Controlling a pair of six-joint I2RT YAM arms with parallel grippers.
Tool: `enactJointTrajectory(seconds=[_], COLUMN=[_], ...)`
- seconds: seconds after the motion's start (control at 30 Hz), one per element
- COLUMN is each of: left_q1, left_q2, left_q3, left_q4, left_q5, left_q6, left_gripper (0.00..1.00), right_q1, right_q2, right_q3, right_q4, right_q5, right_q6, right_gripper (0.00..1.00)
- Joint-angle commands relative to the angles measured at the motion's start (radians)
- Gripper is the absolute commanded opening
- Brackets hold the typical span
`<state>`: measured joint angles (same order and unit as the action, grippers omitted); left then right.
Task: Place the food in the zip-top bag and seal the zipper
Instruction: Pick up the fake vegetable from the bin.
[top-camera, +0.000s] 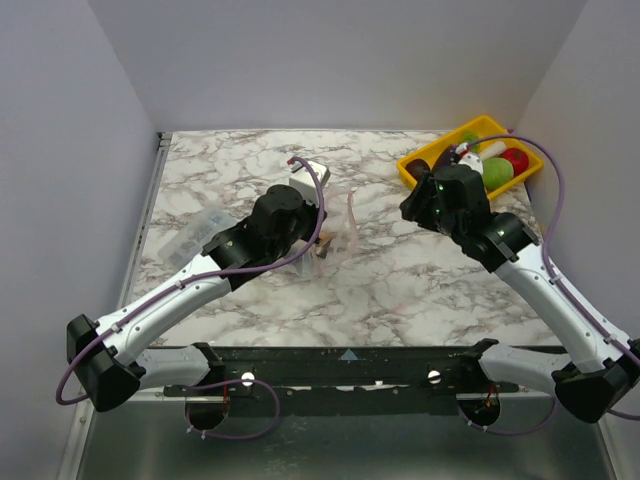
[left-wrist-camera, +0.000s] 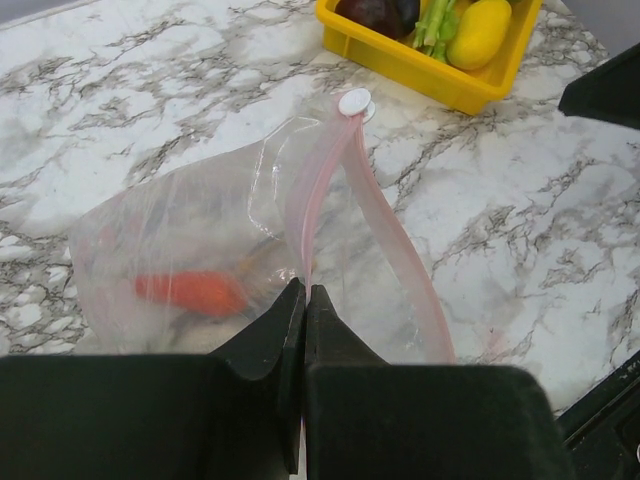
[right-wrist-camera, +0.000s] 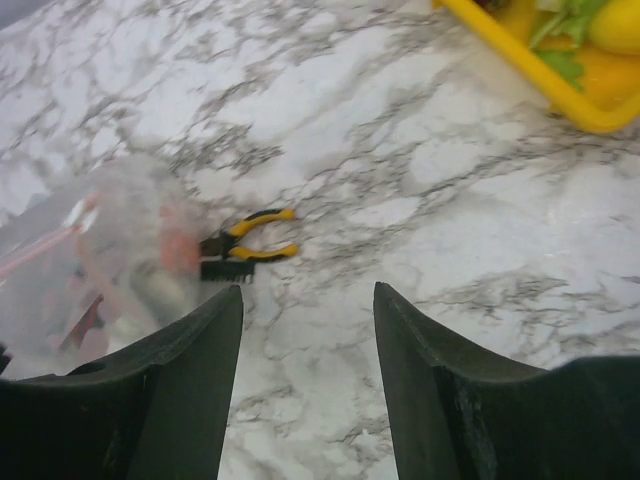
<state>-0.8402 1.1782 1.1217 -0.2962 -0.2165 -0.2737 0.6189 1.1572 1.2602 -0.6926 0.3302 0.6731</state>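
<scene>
The clear zip-top bag (left-wrist-camera: 190, 230) lies on the marble table, its pink zipper (left-wrist-camera: 385, 235) looping open with a white slider (left-wrist-camera: 353, 103) at the far end. An orange-red piece (left-wrist-camera: 195, 292) shows inside it. My left gripper (left-wrist-camera: 305, 292) is shut on the bag's pink mouth edge. More food sits in a yellow tray (left-wrist-camera: 420, 72): dark eggplant (left-wrist-camera: 375, 12), green stalk (left-wrist-camera: 435, 25) and yellow lemon (left-wrist-camera: 478, 32). My right gripper (right-wrist-camera: 308, 295) hangs open over bare table between bag (right-wrist-camera: 100, 260) and tray (right-wrist-camera: 530, 72), holding nothing. From above, the bag (top-camera: 347, 225) lies mid-table.
Yellow-handled pliers (right-wrist-camera: 250, 235) and a black toothed piece (right-wrist-camera: 228, 270) lie beside the bag. A small rigid clear box (top-camera: 200, 232) rests at the table's left edge. The tray (top-camera: 425, 160) stands at the back right corner against the wall, holding a green fruit (top-camera: 497, 172) and a red one (top-camera: 516, 160).
</scene>
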Motion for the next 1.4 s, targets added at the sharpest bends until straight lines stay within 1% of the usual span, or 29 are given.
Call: enactJointTrajectory(seconds=[0.0, 0.1, 0.2, 0.27, 0.53, 0.67, 0.73, 0.93, 1.13, 1.37], left_q1=[-0.007, -0.007, -0.007, -0.007, -0.007, -0.007, -0.008, -0.007, -0.007, -0.007], left_q2=[0.004, -0.004, 0.001, 0.007, 0.021, 0.018, 0.006, -0.004, 0.001, 0.008], left_q3=[0.027, 0.017, 0.02, 0.021, 0.021, 0.033, 0.03, 0.027, 0.03, 0.034], left_q4=[-0.013, -0.002, -0.005, -0.006, -0.004, -0.014, -0.014, -0.01, -0.014, -0.018], left_q5=[0.007, 0.009, 0.012, 0.013, -0.015, -0.031, -0.018, 0.01, 0.042, 0.058], left_q6=[0.002, 0.001, 0.001, 0.0, 0.019, 0.027, 0.025, 0.012, -0.005, -0.013], left_gripper=[0.0, 0.0, 0.0, 0.0, 0.0, 0.0, 0.0, 0.0, 0.0, 0.0], right_q1=[-0.132, -0.231, -0.277, -0.315, -0.498, -0.508, -0.51, -0.519, -0.553, -0.586], right_q2=[-0.051, -0.057, -0.009, 0.021, 0.158, 0.27, 0.331, 0.552, 0.776, 0.975], right_q3=[-0.095, -0.137, -0.125, -0.118, -0.126, -0.08, -0.047, 0.136, 0.317, 0.444], right_q4=[0.028, 0.066, 0.053, 0.063, 0.187, 0.236, 0.256, 0.257, 0.249, 0.26], right_q5=[0.052, 0.009, 0.027, 0.008, -0.084, 0.003, 0.039, 0.152, 0.172, 0.16], right_q6=[0.008, -0.008, -0.014, -0.014, 0.012, 0.046, 0.066, 0.079, 0.093, 0.1], right_gripper=[0.57, 0.56, 0.55, 0.55, 0.55, 0.56, 0.59, 0.63, 0.63, 0.62])
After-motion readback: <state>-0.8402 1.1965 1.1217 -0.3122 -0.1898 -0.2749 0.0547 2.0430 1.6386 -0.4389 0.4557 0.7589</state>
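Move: The celery lies in the yellow bin roughly 27 cm ahead of the empty right hand, 22 cm to its right and 22 cm below. The long eggplant is about 7 cm to the left of it and 2 cm farther out, the yellow pepper some 8 cm nearer and 3 cm left, the cabbage 6 cm to the right and 2 cm nearer. From the left hand the celery is about 29 cm ahead, 43 cm right and 22 cm below. The left fingers keep their pinch on the open bag's rim, sinking barely a centimetre. The open right hand heads for the celery, first right and slightly down, then mainly forward, dropping faster at the end: some 23 cm forward, 19 cm right and 17 cm down. It turns about 40 degrees clockwise and tips down a little, fingers astride the celery's leafy end from above, still wide open. ##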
